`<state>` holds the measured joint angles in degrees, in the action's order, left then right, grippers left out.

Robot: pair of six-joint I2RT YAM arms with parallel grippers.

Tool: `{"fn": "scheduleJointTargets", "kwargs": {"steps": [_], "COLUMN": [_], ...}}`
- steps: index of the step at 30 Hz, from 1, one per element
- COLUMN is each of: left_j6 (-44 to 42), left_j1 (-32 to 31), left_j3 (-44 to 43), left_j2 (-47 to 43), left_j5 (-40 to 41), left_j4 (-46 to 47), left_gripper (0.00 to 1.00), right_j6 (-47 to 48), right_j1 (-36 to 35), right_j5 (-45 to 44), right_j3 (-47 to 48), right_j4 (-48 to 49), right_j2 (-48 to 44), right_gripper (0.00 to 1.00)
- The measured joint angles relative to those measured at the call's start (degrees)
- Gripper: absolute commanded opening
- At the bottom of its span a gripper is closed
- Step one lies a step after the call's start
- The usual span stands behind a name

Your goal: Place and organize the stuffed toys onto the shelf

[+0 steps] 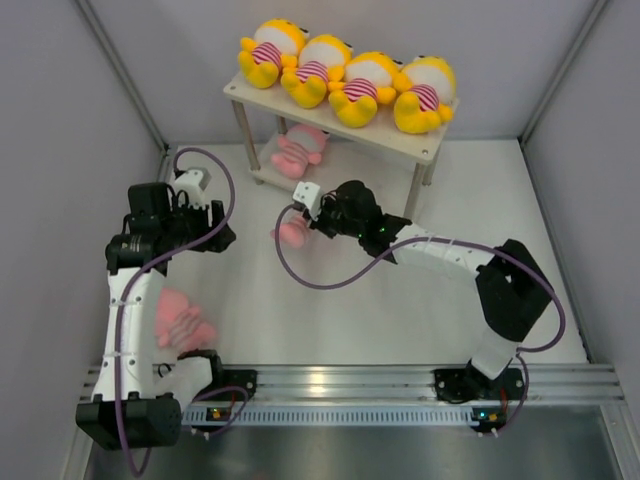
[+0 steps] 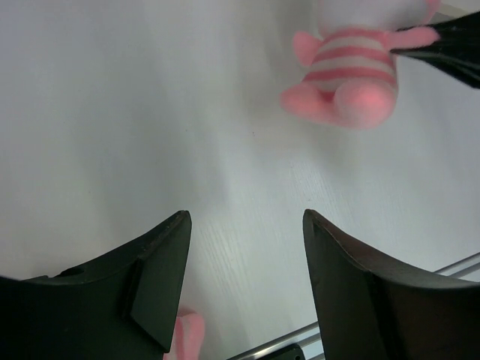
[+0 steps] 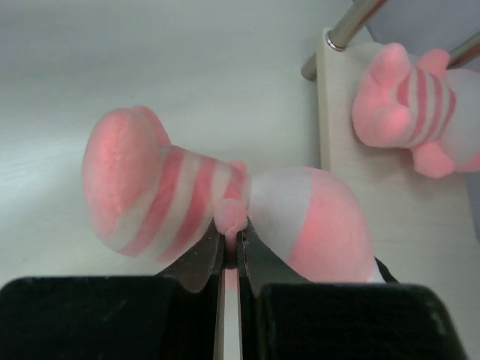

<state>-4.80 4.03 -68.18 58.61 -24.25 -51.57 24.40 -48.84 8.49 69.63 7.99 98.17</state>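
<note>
Several yellow stuffed toys (image 1: 345,75) lie in a row on the top board of the shelf (image 1: 432,148). One pink toy (image 1: 300,150) (image 3: 412,105) lies on the lower board (image 3: 375,195). My right gripper (image 1: 302,222) (image 3: 231,225) is shut on a small limb of a second pink toy (image 1: 289,234) (image 3: 150,195) (image 2: 345,75), just in front of the shelf. A third pink toy (image 1: 180,320) lies on the table under my left arm. Left of the held toy, my left gripper (image 1: 222,237) (image 2: 244,217) is open, with nothing between its fingers.
Thin metal legs (image 1: 242,135) (image 3: 352,22) hold the shelf up. Grey walls (image 1: 60,120) close the table in on both sides, and a metal rail (image 1: 340,382) runs along the near edge. A purple cable (image 1: 300,275) loops over the table middle.
</note>
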Motion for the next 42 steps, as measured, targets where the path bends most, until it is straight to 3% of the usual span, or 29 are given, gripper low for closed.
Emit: {"fn": "scheduleJointTargets", "kwargs": {"steps": [10,23,34,38,42], "left_j6": [-1.44,-1.66,-1.64,-1.64,-1.62], "left_j1": [0.0,0.0,0.0,0.0,0.0], "left_j3": [-0.24,-0.24,-0.13,-0.04,0.0], "left_j2": [0.15,1.68,1.68,1.68,1.68], "left_j5": [1.42,1.11,0.5,0.39,-0.22], "left_j4": [-0.02,-0.04,-0.04,-0.07,-0.04], "left_gripper": [0.67,0.66,0.66,0.66,0.66], "right_j6": [12.9,14.97,12.96,11.74,10.27], "right_j1": [9.09,15.34,17.25,17.27,17.25], "right_j5": [2.03,4.24,-1.11,-4.15,-5.6], "right_j3": [-0.04,-5.16,-10.54,-11.69,-11.85], "right_j4": [-1.16,7.82,14.49,14.67,13.22], "right_j2": [-0.22,1.77,2.82,2.01,-1.16], "right_gripper": [0.0,0.06,0.38,0.54,0.63]}}
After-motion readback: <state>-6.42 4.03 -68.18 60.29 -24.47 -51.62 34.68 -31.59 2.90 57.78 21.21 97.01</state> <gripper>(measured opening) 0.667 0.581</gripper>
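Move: Out ahead and to the right, the free spot on the lower shelf board where the held pink toy goes lies about 13 cm forward, 11 cm right and 8 cm below the right hand. The pink toy already on that board is some 25 cm ahead, 3 cm left and 12 cm below; the shelf's front right post is level with the hand, about 27 cm right. From the idle left hand, the spot is roughly 20 cm ahead, 32 cm right and 14 cm lower. Carrying the pink toy by its arm, the right hand swings right and forward in roughly equal measure, some 14 cm across and 10 cm out, onto the lower board beside the toy already there. Partway it starts sinking about 5 cm while the wrist turns nearly 20 degrees clockwise; the fingers open past halfway, let go, and rise a couple of centimetres. ##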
